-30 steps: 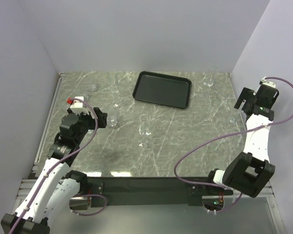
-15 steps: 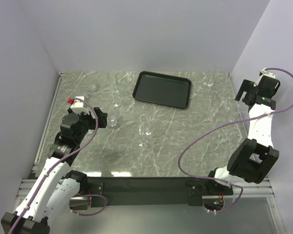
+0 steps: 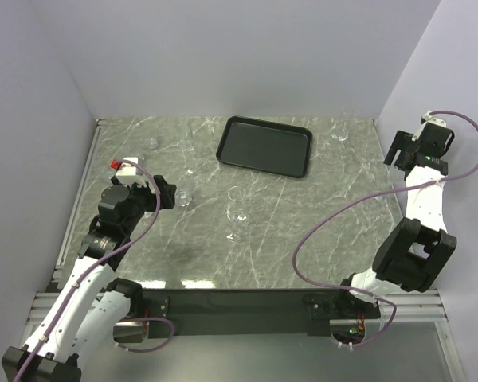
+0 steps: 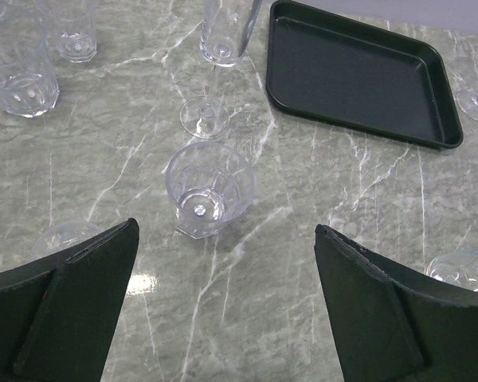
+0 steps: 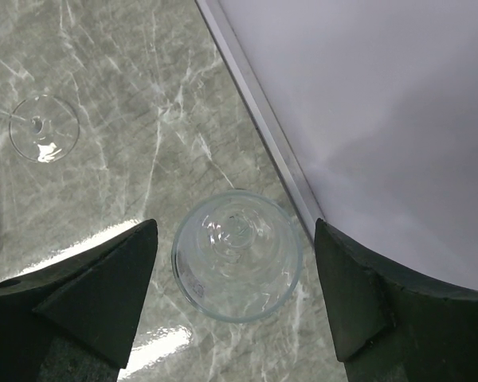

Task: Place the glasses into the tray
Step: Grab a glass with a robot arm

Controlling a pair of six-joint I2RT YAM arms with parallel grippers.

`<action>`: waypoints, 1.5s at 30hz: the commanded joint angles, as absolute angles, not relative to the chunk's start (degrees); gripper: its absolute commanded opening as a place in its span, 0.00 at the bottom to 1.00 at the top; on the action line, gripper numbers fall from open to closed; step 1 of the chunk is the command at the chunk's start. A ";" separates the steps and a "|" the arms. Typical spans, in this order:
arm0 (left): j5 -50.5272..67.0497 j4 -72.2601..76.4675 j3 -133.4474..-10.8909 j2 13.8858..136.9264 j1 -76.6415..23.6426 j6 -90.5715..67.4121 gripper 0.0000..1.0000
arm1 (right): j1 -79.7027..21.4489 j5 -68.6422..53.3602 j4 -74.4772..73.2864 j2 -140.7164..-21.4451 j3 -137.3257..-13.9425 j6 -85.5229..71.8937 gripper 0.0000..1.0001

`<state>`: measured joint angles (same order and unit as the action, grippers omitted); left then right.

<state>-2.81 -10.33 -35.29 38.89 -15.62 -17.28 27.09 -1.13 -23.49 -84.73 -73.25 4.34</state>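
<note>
The black tray (image 3: 264, 147) lies at the back middle of the marble table, with nothing in it. Clear glasses stand scattered around it. In the left wrist view a short faceted tumbler (image 4: 209, 189) stands just ahead of my open left gripper (image 4: 225, 231), and a tall flute (image 4: 216, 48) rises behind it. My right gripper (image 5: 235, 228) hangs open above a round glass (image 5: 237, 256) by the right wall, with a gap on either side. A stemmed glass's foot (image 5: 44, 128) shows further left. From above, the left gripper (image 3: 169, 193) faces a tumbler (image 3: 183, 196) and the right gripper (image 3: 393, 155) is at the far right.
More glasses stand at the left back (image 4: 20, 76) (image 4: 72, 36), beside the left finger (image 4: 64, 235) and at the right (image 4: 464, 267). A stemmed glass (image 3: 237, 208) is mid-table and another (image 3: 340, 131) is right of the tray. The white wall (image 5: 382, 95) runs close beside the right gripper.
My right arm has swung further back along the right wall, and its jaws have narrowed a little. The left arm and the glasses have not moved.
</note>
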 commanded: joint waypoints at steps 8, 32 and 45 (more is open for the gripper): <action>-1.58 -7.56 -36.91 38.94 -15.82 -17.23 0.98 | 26.19 -0.09 -20.04 -86.40 -76.29 4.92 0.80; -1.05 -7.47 -36.91 37.62 -15.82 -17.14 0.98 | 24.70 -3.68 -19.33 -76.21 -69.09 9.05 0.26; -0.44 -7.47 -36.91 36.39 -15.82 -17.23 0.98 | 11.53 -5.10 -24.52 -68.29 -65.04 11.08 0.27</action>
<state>-1.32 -10.13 -35.29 37.23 -15.64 -17.28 15.09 -4.10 -25.39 -70.65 -65.14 10.17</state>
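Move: Between the right hand's still-open fingers stands the glass, its middle about 1 cm ahead and some 3 cm below, level sideways. A wine glass stands roughly 24 cm ahead and 16 cm to the left, its middle about 2 cm lower than the hand; the tray's middle is some 18 cm ahead, 48 cm to the left and 10 cm down. From the left hand the glass is about 17 cm ahead, 90 cm to the right and 4 cm below. Easing about 1 cm forward and slightly down, the right hand closes its fingers until the pads pinch the glass from both sides, then keeps that grip. It draws back nearly 3 cm while lifting about 3 cm, and swings left some 10 cm, ever faster, towards the tray, turning nearly 20 degrees counter-clockwise. ##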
